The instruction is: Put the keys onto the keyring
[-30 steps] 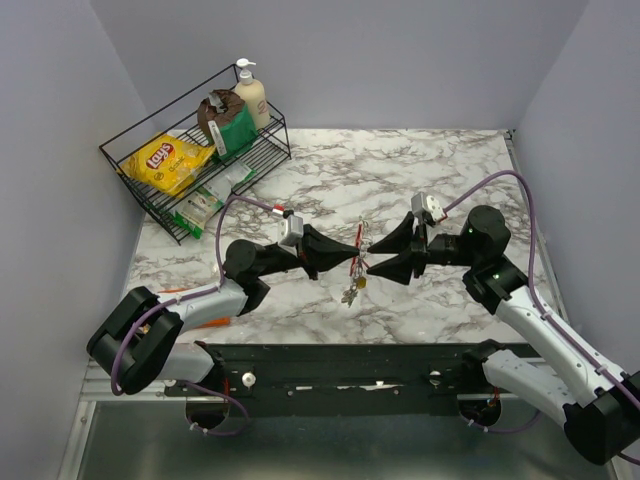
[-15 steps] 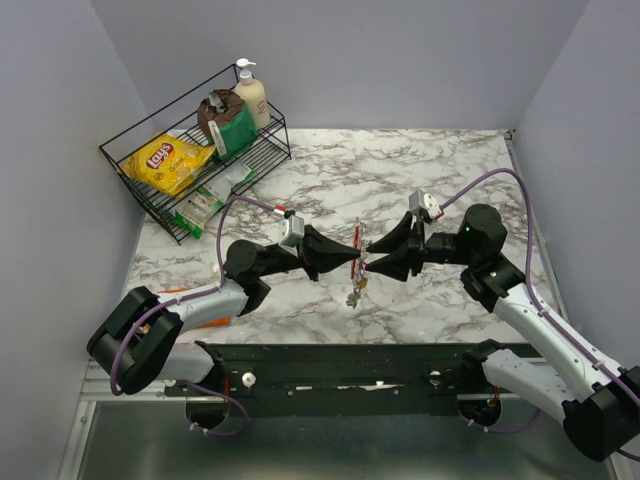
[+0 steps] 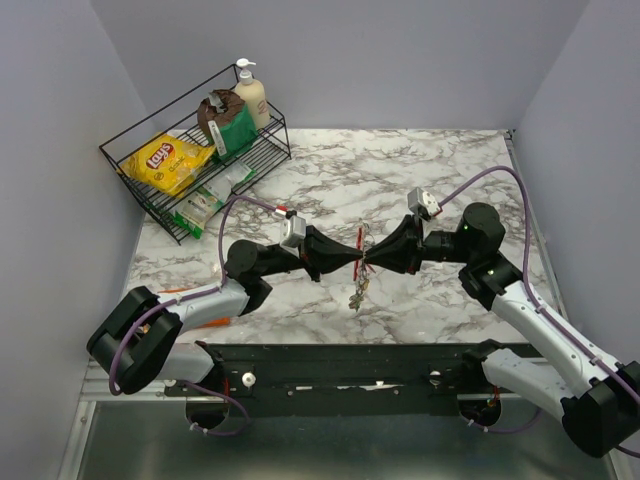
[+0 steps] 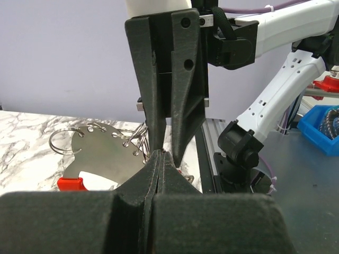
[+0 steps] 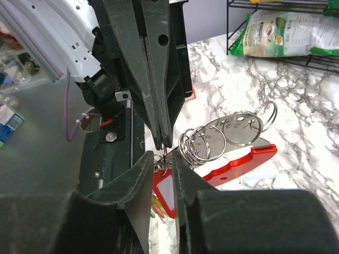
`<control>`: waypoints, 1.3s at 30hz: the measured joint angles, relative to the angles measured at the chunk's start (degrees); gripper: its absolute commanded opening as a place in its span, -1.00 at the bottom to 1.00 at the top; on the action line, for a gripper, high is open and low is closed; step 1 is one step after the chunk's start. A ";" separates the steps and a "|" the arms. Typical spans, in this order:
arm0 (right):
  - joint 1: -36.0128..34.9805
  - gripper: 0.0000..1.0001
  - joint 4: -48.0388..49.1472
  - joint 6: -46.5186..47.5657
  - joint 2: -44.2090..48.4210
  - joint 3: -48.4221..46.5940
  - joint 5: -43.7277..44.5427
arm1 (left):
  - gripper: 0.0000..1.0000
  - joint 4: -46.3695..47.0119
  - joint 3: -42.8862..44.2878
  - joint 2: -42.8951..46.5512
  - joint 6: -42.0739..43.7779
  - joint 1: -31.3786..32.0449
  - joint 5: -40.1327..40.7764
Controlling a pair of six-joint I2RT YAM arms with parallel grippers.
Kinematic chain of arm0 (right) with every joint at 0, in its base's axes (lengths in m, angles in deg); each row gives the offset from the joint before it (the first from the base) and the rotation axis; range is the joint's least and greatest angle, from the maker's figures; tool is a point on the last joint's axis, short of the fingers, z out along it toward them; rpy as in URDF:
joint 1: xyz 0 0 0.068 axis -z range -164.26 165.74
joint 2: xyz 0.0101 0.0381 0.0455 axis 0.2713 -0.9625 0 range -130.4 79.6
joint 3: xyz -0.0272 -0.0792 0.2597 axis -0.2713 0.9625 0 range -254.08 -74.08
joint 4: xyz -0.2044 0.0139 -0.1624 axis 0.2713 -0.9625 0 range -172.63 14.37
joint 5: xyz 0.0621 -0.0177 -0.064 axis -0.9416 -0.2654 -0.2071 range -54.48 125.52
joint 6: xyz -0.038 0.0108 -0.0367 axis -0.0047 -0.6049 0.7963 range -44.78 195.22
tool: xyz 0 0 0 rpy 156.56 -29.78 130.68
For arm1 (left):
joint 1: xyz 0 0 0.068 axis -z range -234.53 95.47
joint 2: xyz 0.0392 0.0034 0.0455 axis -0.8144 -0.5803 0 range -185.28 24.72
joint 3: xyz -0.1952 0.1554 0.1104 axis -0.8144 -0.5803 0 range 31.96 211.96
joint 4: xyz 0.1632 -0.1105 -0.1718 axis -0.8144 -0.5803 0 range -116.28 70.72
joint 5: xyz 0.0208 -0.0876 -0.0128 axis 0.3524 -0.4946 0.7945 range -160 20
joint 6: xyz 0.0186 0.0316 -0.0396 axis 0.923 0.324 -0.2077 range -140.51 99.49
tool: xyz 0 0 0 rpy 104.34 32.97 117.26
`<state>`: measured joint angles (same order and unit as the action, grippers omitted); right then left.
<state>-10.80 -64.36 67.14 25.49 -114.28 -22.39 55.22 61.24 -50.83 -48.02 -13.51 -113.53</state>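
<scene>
My left gripper (image 3: 359, 257) is shut, its tips (image 5: 163, 138) pinching a thin wire ring of the keyring (image 5: 236, 144), a silvery plate with several split rings and a red curved handle (image 5: 239, 163). The keyring hangs above the marble table, also seen as the silvery plate (image 4: 100, 152) in the left wrist view. My right gripper (image 5: 163, 160) meets it tip to tip, jaws a narrow gap apart around a small ring, with a red-tagged key (image 5: 165, 193) just below. More keys (image 3: 355, 292) dangle underneath.
A black wire rack (image 3: 150, 195) at the back left holds a yellow chip bag (image 3: 168, 160), a brown and green bag (image 3: 226, 120) and a soap bottle (image 3: 250, 92). An orange item (image 3: 214, 323) lies by the left arm. Grey walls close in on both sides.
My right gripper has barely moved, but its jaws have narrowed from wide to a small gap around the hanging ring. The left gripper has stayed put.
</scene>
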 measured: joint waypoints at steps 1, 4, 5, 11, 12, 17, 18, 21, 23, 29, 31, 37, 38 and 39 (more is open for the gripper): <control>0.00 -0.74 0.13 -0.04 -0.02 0.00 -0.04 | -1.00 0.00 0.02 0.00 0.00 0.00 0.00; 0.00 -0.99 0.44 -0.07 -0.17 0.00 -0.50 | -1.00 0.00 0.04 0.00 0.00 0.15 -0.04; 0.00 -0.99 0.52 -0.13 -0.24 0.00 -0.74 | -1.00 -0.02 0.07 0.00 0.00 0.20 -0.02; 0.02 -0.99 0.59 -0.24 -0.26 0.00 -1.31 | -1.00 0.00 0.07 0.00 -0.02 0.26 -0.09; 0.02 -0.99 0.59 -0.24 -0.24 0.00 -1.31 | -0.88 0.00 0.09 0.00 -0.04 0.26 -0.15; 0.00 -0.99 -1.57 0.46 -0.24 -0.76 -1.73 | 0.05 0.02 0.55 0.00 -1.42 0.20 -1.25; 0.00 -0.99 -2.19 0.70 -0.24 -1.03 -1.75 | 0.14 0.02 1.07 0.00 -2.16 0.20 -1.88; 0.00 -0.99 -5.14 1.77 -0.26 -2.19 -1.73 | 0.39 0.04 4.13 0.26 -3.32 0.20 -4.39; 0.00 -0.99 -7.58 2.82 -0.26 -3.23 -1.73 | 0.72 -1.42 6.69 1.84 -1.77 0.11 -5.46; 0.00 -0.99 -16.72 6.86 -0.28 -6.40 -1.09 | 0.98 -33.79 20.24 11.10 11.98 0.09 -3.58; 0.00 -0.99 -19.47 8.20 -0.79 -7.65 -1.11 | 0.98 -47.56 27.76 11.30 16.87 0.09 -1.88; 0.00 -0.99 -25.88 11.17 -4.90 -11.41 -1.42 | 0.97 -85.79 48.11 5.35 28.48 0.04 2.25; 0.00 -0.99 -26.58 11.45 -5.42 -11.56 -1.55 | 0.93 -90.47 50.07 4.26 29.75 0.04 2.99; 0.00 -0.99 -27.41 11.72 -5.81 -11.63 -1.62 | 0.90 -95.71 51.93 3.15 31.23 0.04 3.56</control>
<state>-10.80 -91.77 78.85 19.68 -125.91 -24.01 -40.50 113.17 -47.68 -16.78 -13.47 -109.96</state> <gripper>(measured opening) 0.013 0.988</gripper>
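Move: The keyring plate's back end, with its small rings, is pinched in the left fingertips and lies about 1 cm left of the right hand point, between its still partly open fingers. From the right hand, the plate's middle is some 4 cm ahead and 1 cm left, level. The red strip lies about 4 cm ahead, 1 cm left and 3 cm below; the loose-hanging keys are around 2 cm back, 1 cm left and 6 cm below. Shut the right fingers on the plate's ringed back end beside the left fingertips and keep that grip. Then open the left gripper wide, let go and lift it clear about 12 cm, swinging slightly back and then forward over the plate, before sinking some 3 cm as its fingers tip down about 30 degrees. Meanwhile tip the right fingers down roughly 10 degrees, lowering them a little. ##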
